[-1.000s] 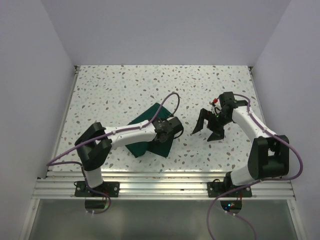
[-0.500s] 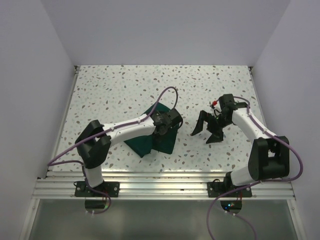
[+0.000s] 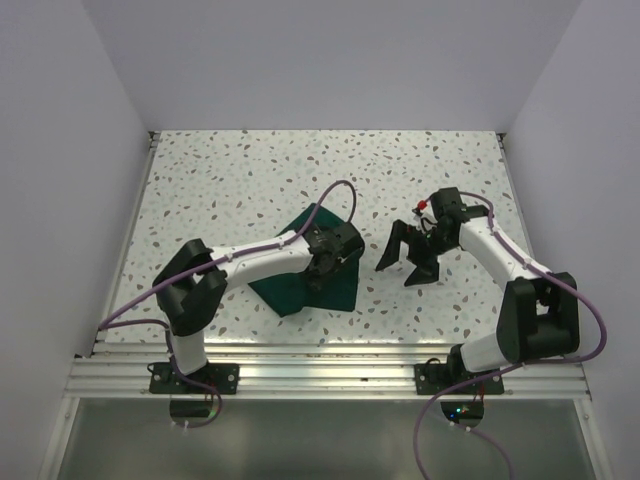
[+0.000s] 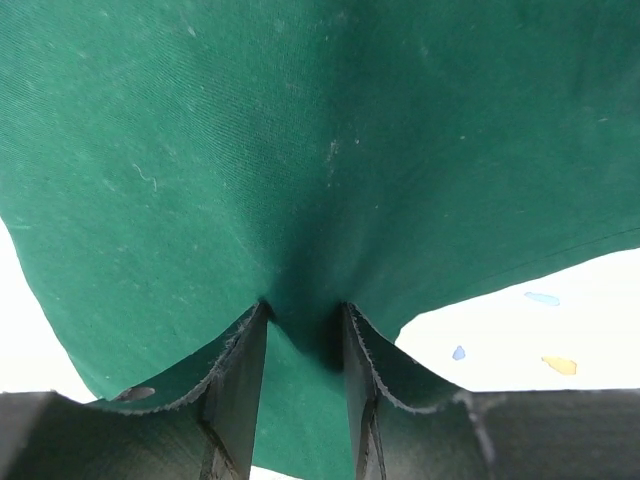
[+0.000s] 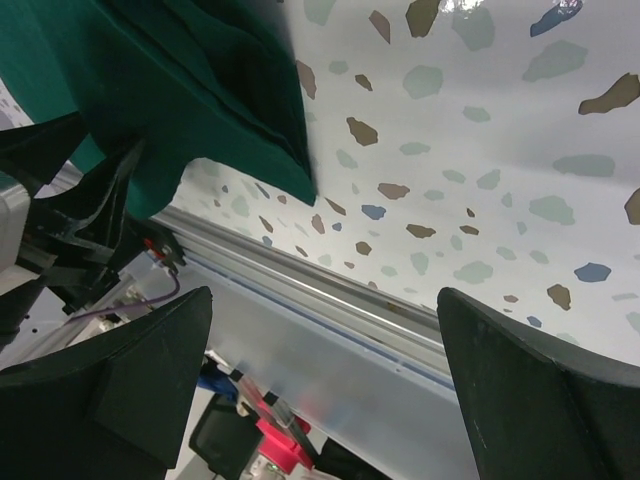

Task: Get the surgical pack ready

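Observation:
The surgical pack [image 3: 286,292] is a dark green cloth lying folded on the speckled table, left of centre. My left gripper [image 3: 325,268] is down on its right part. In the left wrist view the cloth [image 4: 320,150] fills the frame. The left gripper [image 4: 303,315] has its jaws partly apart, with cloth showing in the gap and beneath both fingers [image 4: 240,400]. My right gripper [image 3: 402,270] hangs wide open just right of the cloth, holding nothing. In the right wrist view the gripper [image 5: 325,300] frames the table's front rail, with the cloth [image 5: 150,90] at upper left.
The speckled tabletop [image 3: 250,180] is walled in white at the back and both sides. An aluminium rail [image 3: 330,365] runs along the near edge by both arm bases. A purple cable [image 3: 340,190] loops above the left wrist.
The left gripper's jaws have parted from shut while it pressed down onto the cloth's right part. The cloth bundle shifted slightly. The right arm drifted a little left, still open.

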`<action>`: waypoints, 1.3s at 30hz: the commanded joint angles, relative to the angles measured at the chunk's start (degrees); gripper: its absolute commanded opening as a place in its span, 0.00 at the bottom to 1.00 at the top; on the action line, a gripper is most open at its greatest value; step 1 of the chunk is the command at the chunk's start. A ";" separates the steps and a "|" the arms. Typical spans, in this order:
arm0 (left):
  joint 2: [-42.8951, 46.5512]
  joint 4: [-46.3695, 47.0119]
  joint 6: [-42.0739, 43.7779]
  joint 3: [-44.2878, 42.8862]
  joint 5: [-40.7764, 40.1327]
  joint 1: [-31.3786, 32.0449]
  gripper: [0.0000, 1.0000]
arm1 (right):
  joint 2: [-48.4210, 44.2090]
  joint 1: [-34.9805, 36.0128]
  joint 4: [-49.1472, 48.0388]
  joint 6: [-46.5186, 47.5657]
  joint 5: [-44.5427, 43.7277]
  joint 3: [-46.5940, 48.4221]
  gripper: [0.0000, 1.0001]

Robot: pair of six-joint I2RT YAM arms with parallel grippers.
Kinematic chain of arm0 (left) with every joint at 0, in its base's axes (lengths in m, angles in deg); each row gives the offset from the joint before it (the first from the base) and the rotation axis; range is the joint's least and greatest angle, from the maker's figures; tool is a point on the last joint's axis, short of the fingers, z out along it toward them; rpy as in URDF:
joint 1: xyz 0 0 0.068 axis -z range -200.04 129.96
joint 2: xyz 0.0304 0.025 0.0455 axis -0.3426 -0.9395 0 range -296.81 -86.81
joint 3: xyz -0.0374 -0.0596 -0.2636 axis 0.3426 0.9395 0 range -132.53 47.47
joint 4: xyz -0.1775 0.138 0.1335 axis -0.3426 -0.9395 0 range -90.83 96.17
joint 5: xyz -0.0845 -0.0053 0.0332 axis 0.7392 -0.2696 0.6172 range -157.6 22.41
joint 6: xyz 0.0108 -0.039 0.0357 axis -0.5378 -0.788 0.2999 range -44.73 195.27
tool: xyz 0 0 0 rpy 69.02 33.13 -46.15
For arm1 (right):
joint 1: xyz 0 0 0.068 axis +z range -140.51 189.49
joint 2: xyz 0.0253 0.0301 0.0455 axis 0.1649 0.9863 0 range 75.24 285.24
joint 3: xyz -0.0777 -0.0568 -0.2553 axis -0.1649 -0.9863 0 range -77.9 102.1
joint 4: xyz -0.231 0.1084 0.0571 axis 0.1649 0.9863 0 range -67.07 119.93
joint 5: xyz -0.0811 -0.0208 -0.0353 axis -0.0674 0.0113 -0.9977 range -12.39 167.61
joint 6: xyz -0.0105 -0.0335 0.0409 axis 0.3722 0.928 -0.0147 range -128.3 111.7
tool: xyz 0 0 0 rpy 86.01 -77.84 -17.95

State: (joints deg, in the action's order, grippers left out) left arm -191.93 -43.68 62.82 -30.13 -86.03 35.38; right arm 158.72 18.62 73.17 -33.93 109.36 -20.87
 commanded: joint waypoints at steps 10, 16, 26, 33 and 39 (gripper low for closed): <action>0.80 -0.69 -0.30 4.13 -1.16 0.48 0.36 | -0.25 0.72 -1.54 -1.00 1.56 0.80 0.99; 0.62 -0.69 -0.65 2.37 -2.30 0.57 0.06 | 0.28 0.98 -1.29 -1.09 1.48 1.41 0.99; -0.09 -2.62 -1.96 -4.83 -3.63 0.48 0.00 | -1.57 5.80 -4.88 -6.36 3.67 -0.52 0.98; -0.43 -2.71 -1.35 -8.96 0.06 0.30 0.00 | -2.97 11.61 -21.38 -27.26 2.97 -8.24 0.82; -0.35 -2.54 -1.35 -9.41 1.74 0.22 0.00 | -2.89 13.29 -33.87 -37.21 -1.77 -13.17 0.62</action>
State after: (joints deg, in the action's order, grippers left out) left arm -192.72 -47.31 61.79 -37.17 -85.73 35.60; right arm 157.32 31.43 49.24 -62.56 109.79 -32.89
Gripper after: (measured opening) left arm 0.045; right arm 0.640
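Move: The half-open left fingers straddle a ridge of the green cloth, its middle about 2 cm below, 1 cm back and 1 cm left. The cloth's near right corner lies some 8 cm right and 5 cm back of that hand, its near tip about 6 cm left and 6 cm back, both 4 cm below. From the right hand, the near right corner lies roughly 8 cm left, 6 cm back and 7 cm below; the ridge, about 17 cm left and 3 cm back. The left fingers pinch the green cloth's ridge, shutting on it after a small dip down, left and back, then lift it about 4 cm while drawing it some 3 cm right and a little forward. After nearly waiting, the right hand sweeps about 7 cm left towards the near right corner, sinking about 2 cm late on, turning slightly clockwise and partly closing, its fingers still well apart. ##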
